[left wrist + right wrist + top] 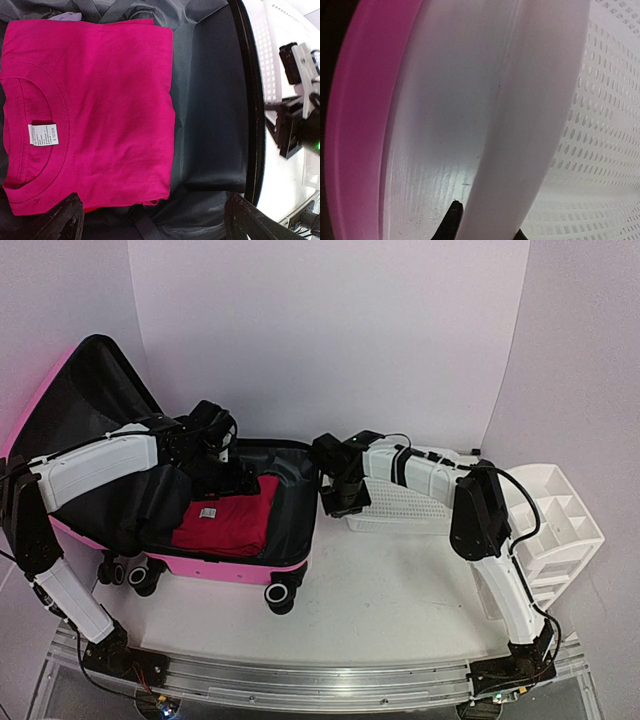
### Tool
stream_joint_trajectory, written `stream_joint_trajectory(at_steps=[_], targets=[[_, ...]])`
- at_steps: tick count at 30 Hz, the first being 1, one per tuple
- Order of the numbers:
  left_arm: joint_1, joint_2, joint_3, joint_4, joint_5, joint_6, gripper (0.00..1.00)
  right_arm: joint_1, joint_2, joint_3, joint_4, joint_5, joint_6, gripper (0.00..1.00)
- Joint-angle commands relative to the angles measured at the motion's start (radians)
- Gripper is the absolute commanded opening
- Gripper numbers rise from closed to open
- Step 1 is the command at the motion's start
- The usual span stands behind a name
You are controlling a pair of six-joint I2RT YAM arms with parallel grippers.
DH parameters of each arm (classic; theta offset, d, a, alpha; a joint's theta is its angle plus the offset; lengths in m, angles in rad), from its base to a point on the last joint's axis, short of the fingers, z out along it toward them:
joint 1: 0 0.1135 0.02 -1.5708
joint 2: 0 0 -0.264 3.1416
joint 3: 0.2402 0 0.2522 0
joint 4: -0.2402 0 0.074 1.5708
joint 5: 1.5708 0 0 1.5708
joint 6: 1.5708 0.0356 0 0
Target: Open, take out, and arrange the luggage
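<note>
The hot-pink luggage [230, 568] lies open, its black-lined lid [90, 390] leaning up at the back left. A folded magenta T-shirt [225, 515] rests in the lower half, its neck label [42, 134] showing. My left gripper [225, 475] hovers open just above the shirt [100, 110], fingertips [65, 220] spread wide over its edge and the black lining [210, 100]. My right gripper [345, 502] is shut on the left rim of the white mesh basket [410, 508], beside the luggage's right wall. In the right wrist view its fingers [452, 220] straddle the rim [520, 125], with the pink shell [355, 125] at left.
A white plastic drawer organizer [555, 520] stands at the right, behind my right arm. Black straps [145, 227] cross the luggage lining. The luggage wheels [283, 594] face the near edge. Flat white walls close off the back and sides.
</note>
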Motion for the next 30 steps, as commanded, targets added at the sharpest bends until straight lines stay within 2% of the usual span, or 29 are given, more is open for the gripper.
stream_joint_trajectory(at_steps=[1,4,7,15,21,27,30], targets=[[0.006,-0.002,0.009,0.002,-0.014,0.011,0.97,0.068,0.023,0.029,0.102,-0.134,0.263,0.12],[0.006,0.001,0.008,0.003,-0.011,0.014,0.97,0.076,-0.006,-0.002,0.104,-0.127,0.278,0.13],[0.006,0.016,0.013,0.002,-0.014,0.029,0.96,0.076,-0.058,-0.062,0.129,-0.139,0.258,0.19],[0.000,0.162,0.121,-0.001,-0.003,0.127,0.89,0.066,-0.213,-0.128,0.125,-0.193,0.085,0.55],[-0.030,0.305,0.272,-0.064,-0.139,0.195,0.86,0.045,-0.375,-0.288,0.122,-0.187,-0.045,0.80],[-0.052,0.472,0.459,-0.097,-0.283,0.287,0.77,0.004,-0.445,-0.360,0.145,-0.251,-0.072,0.83],[-0.066,0.562,0.563,-0.120,-0.361,0.324,0.76,-0.005,-0.455,-0.373,0.154,-0.259,-0.078,0.83]])
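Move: The right hand still grips the basket's left rim, the basket's middle about 8 cm ahead and 15 cm to its right, a few cm lower; the open suitcase's right rim runs about 6 cm to its left, level ahead. From the left hand, open and empty, the folded red T-shirt's middle lies some 8 cm ahead and 14 cm below, neither left nor right, and the suitcase's right rim 8 cm ahead, 20 cm right, 9 cm below. Right hand drags basket back-left, opens, rises 9 cm; left reaches 8 cm forward, down and right towards T-shirt. ##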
